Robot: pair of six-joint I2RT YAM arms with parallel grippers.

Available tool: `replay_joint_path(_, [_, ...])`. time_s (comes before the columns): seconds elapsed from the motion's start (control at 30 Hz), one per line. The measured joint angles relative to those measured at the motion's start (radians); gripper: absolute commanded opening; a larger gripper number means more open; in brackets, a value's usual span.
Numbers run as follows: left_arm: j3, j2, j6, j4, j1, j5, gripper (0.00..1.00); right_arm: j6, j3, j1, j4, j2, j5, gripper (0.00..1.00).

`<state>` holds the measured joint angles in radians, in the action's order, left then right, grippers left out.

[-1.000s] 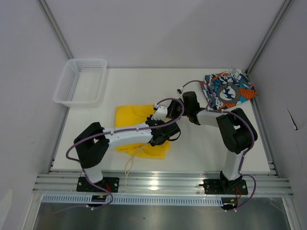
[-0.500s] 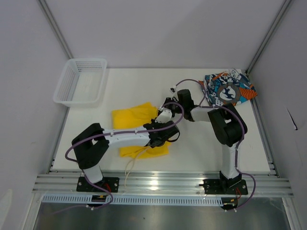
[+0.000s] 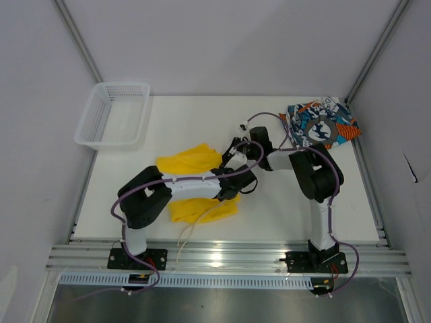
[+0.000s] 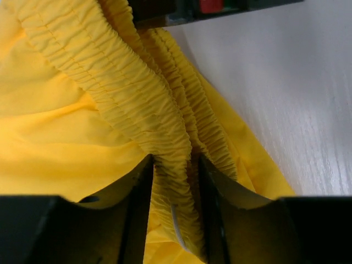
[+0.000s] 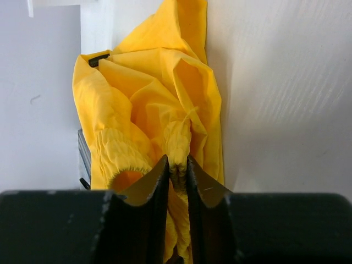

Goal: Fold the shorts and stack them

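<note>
The yellow shorts lie bunched in the middle of the table, both grippers at their right edge. My left gripper stands slightly open with the gathered elastic waistband running between its fingers, a thin dark gap on one side. My right gripper is shut on a pinched fold of the yellow shorts, which hang crumpled beyond its fingertips. The printed shorts, blue, orange, black and white, lie in the far right corner, away from both grippers.
A white mesh basket stands at the far left of the table. The white drawstring trails from the yellow shorts over the table's near edge. Grey walls close in both sides.
The left jaws have parted from a tight grip on the waistband. The right gripper moved left with its fold.
</note>
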<state>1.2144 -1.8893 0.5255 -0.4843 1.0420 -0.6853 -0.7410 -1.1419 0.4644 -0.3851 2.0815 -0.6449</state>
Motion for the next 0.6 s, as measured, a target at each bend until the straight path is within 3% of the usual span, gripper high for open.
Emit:
replay_joint_path(0.17, [-0.009, 0.021, 0.006, 0.000, -0.024, 0.062, 0.69, -0.014, 0.000, -0.008, -0.028, 0.004, -0.003, 0.32])
replay_joint_path(0.6, [-0.097, 0.457, -0.012, 0.008, -0.175, 0.368, 0.73, -0.135, 0.048, -0.062, -0.207, 0.029, -0.048, 0.64])
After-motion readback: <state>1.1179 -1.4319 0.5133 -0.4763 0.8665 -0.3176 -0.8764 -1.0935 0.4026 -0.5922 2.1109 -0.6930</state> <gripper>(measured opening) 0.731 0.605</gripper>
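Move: Each hand still has a pinch of the yellow shorts' waistband between fingers that are already loosening: the left hand at the drawstring end, the right hand at the other end, about 12 cm ahead of the left hand and roughly level sideways. The drawstring trails some 10 cm back and 8 cm left of the left hand, slightly lower. The patterned shorts lie about 34 cm to the right of the right hand and 12 cm farther out, a little lower. Both hands let go of the yellow waistband: the left opens wide beside the drawstring end, pauses low for a moment, then lifts quickly about 12 cm, almost straight up off the shorts, while the wrist rolls close to 30 degrees, its left side dropping. The right hand opens more slowly to a bit over half and eases only some 2 cm forward and a little to its right, rising about 1 cm, so its spread fingers stay close around the far end of the band. ##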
